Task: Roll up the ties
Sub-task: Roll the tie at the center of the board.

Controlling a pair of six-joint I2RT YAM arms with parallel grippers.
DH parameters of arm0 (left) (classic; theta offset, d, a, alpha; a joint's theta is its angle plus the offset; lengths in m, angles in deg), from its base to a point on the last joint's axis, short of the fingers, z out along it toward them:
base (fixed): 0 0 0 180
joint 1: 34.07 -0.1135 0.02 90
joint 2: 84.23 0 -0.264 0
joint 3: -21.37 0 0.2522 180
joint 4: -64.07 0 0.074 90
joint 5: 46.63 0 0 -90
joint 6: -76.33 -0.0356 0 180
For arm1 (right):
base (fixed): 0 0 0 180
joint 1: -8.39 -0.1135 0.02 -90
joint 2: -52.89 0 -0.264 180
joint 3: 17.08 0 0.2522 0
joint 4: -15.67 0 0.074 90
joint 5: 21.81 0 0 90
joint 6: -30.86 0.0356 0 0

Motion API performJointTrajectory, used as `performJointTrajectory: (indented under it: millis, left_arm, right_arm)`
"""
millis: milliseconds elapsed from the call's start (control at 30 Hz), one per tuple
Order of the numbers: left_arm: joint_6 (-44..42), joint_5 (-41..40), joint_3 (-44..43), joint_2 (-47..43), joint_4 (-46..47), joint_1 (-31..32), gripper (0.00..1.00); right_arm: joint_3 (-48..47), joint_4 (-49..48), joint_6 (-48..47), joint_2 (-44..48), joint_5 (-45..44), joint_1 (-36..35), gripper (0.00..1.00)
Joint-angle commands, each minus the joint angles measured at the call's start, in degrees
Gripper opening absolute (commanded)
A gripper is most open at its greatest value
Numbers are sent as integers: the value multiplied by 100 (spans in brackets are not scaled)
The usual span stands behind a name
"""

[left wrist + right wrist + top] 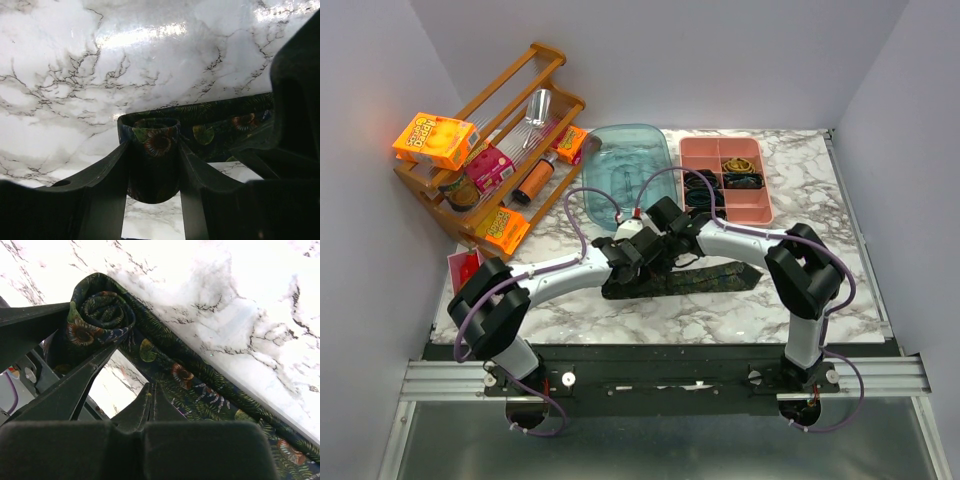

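One of the ties, dark with a leaf and flower print, lies flat across the marble table in front of the arms. Its left end is wound into a roll. My left gripper stands with a finger against each side of that roll, which fills the gap between them. In the right wrist view the roll shows its spiral end, flanked by the left gripper's fingers. My right gripper is shut with nothing in it, just above the flat strip beside the roll.
At the back left a wooden rack holds snack boxes and bottles. Behind the arms sit a teal tray and a pink divided tray holding dark coiled items. A red packet lies at the table's left edge.
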Motion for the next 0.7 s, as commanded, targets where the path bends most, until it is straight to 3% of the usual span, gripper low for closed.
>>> performJointTrajectory:
  millis: [0,100,333,667]
  left_arm:
    - [139,77,-25,-129,134,22,52]
    - [148,7,10,-85,82,22,48]
    - [95,-327,54,-112,-173,30,21]
    - [34,-661,10,55,-481,22,17]
  right_arm:
    - [95,-51,9,-98,-3,-12,1]
    - [122,-60,9,-72,-12,-12,1]
    - [350,-51,-8,43,-196,-12,1]
    - [596,55,-184,-116,-803,-12,1]
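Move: Between the left hand's half-open fingers sits the roll, about 1 cm below that hand's point. The flat tie runs off to the right, its middle some 15 cm right of the left hand, 2 cm ahead and 2 cm lower. From the right hand, that middle lies about 11 cm right, 2 cm ahead and 3 cm down; the roll is roughly 5 cm left, level fore and aft, 1 cm down. The blue tray lies 22 cm ahead and 2 cm left of the right hand. Squeezing the roll, the left fingers close from about half open to a narrower grip, then the hand eases about 1 cm left, still pinching it. Meanwhile the shut right fingers sink some 3 cm towards the flat tie, drawing about 2 cm right, away from the roll, and 1 cm back, tips coming down onto the fabric. ##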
